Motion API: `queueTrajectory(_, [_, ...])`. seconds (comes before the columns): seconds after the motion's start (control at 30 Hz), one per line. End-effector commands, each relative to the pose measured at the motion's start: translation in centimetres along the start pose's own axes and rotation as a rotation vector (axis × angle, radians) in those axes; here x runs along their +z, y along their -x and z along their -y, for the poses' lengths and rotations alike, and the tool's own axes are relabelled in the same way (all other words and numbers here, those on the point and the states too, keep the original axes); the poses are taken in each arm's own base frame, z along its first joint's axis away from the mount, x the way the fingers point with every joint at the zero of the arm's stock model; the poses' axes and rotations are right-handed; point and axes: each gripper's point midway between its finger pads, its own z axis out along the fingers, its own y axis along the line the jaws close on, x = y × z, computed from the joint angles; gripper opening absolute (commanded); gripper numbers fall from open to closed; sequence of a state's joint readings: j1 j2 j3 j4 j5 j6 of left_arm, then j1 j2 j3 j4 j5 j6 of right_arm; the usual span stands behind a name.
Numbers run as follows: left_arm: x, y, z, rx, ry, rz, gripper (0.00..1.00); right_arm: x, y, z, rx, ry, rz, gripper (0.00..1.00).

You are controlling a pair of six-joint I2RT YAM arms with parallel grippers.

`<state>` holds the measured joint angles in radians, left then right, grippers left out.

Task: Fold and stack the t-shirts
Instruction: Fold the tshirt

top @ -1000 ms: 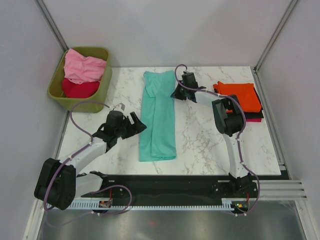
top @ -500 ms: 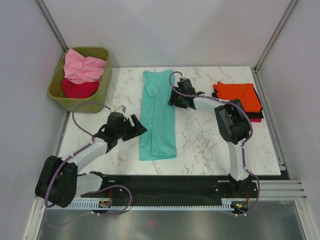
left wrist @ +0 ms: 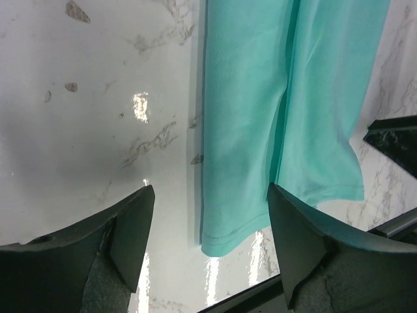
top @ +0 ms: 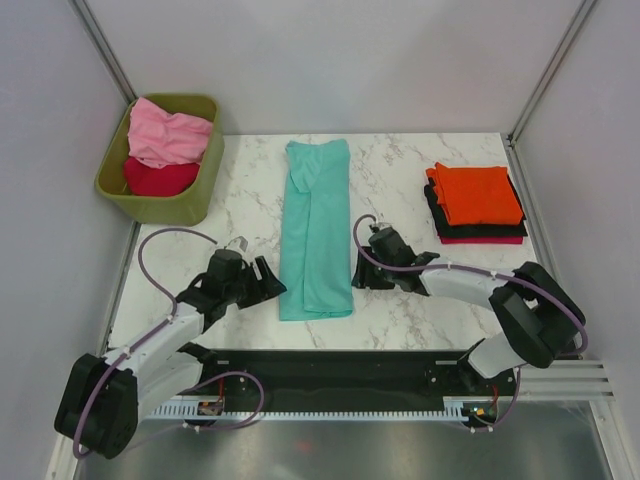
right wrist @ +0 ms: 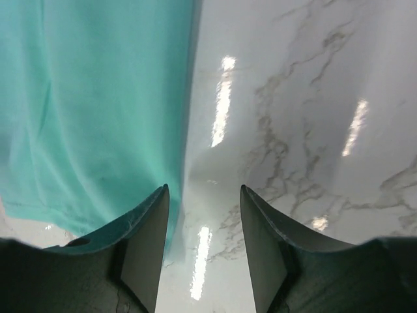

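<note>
A teal t-shirt (top: 315, 230) lies on the marble table as a long narrow strip, folded lengthwise. My left gripper (top: 272, 284) hovers open at the strip's near left corner. In the left wrist view that hem corner (left wrist: 228, 241) shows between the spread fingers of the left gripper (left wrist: 210, 225). My right gripper (top: 357, 272) is open at the strip's near right edge. In the right wrist view the teal cloth (right wrist: 91, 98) runs under the left fingertip and bare marble fills the gap of the right gripper (right wrist: 204, 218). Neither gripper holds cloth.
A stack of folded shirts sits at the right: orange (top: 478, 192) on top, black (top: 433, 212) and crimson (top: 480, 240) under it. The olive bin (top: 190, 205) at the back left holds a pink shirt (top: 170, 135) and a red one (top: 155, 178). A black rail (top: 330, 365) runs along the near edge.
The right gripper let go at the shirt's far end, opened, and swung back to the near right edge. The left gripper slid nearer, toward the near left corner.
</note>
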<state>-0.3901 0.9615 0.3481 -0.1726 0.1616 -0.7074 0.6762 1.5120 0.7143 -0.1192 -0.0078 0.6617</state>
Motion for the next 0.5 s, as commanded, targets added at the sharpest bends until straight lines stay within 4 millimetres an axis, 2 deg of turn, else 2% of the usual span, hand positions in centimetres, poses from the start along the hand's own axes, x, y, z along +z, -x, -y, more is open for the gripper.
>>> queueTrajectory(0.0, [-0.3, -1.3, 0.0, -0.003, -0.017, -0.034, 0.77, -0.2, -4.4, -1.7, 0.007, 0.095, -0.076, 0.56])
queueTrajectory(0.07, [-0.3, -1.8, -0.1, -0.009, -0.019, -0.048, 0.77, -0.3, -5.3, -2.1, 0.003, 0.114, -0.088, 0.56])
queueTrajectory(0.13, [-0.3, -2.3, -0.1, -0.008, -0.022, -0.063, 0.77, -0.6, -6.0, -1.6, 0.018, 0.107, -0.086, 0.56])
queueTrajectory(0.27, [-0.3, -2.4, -0.3, -0.010, -0.016, -0.060, 0.77, -1.6, -5.6, -0.9, 0.044, 0.097, -0.030, 0.58])
queueTrajectory(0.37, [-0.2, -2.6, -0.2, -0.006, -0.014, -0.069, 0.77, -2.3, -5.5, -1.9, 0.050, 0.158, -0.010, 0.57])
queueTrajectory(0.47, [0.0, -2.9, -0.2, 0.003, -0.007, -0.087, 0.77, -2.5, -6.2, -2.4, 0.036, 0.173, -0.030, 0.57])
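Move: The t-shirt's left bottom corner lies roughly 9 cm back and 2 cm right of my left hand, about 4 cm below it. Its right bottom corner is about 9 cm back and 3 cm left of my right hand, some 3 cm lower. The folded stack sits well clear of my right hand, roughly 20 cm ahead and 32 cm to its right. I draw my right hand back about 6 cm beside the t-shirt's right edge towards its bottom corner, at a level height, swinging in to the left first and then easing slightly right again, and rolling so its left side rises some 10 degrees. My left hand eases about 2 cm back and 1 cm down towards the left bottom corner, then all but stops. Both grippers stay open. ##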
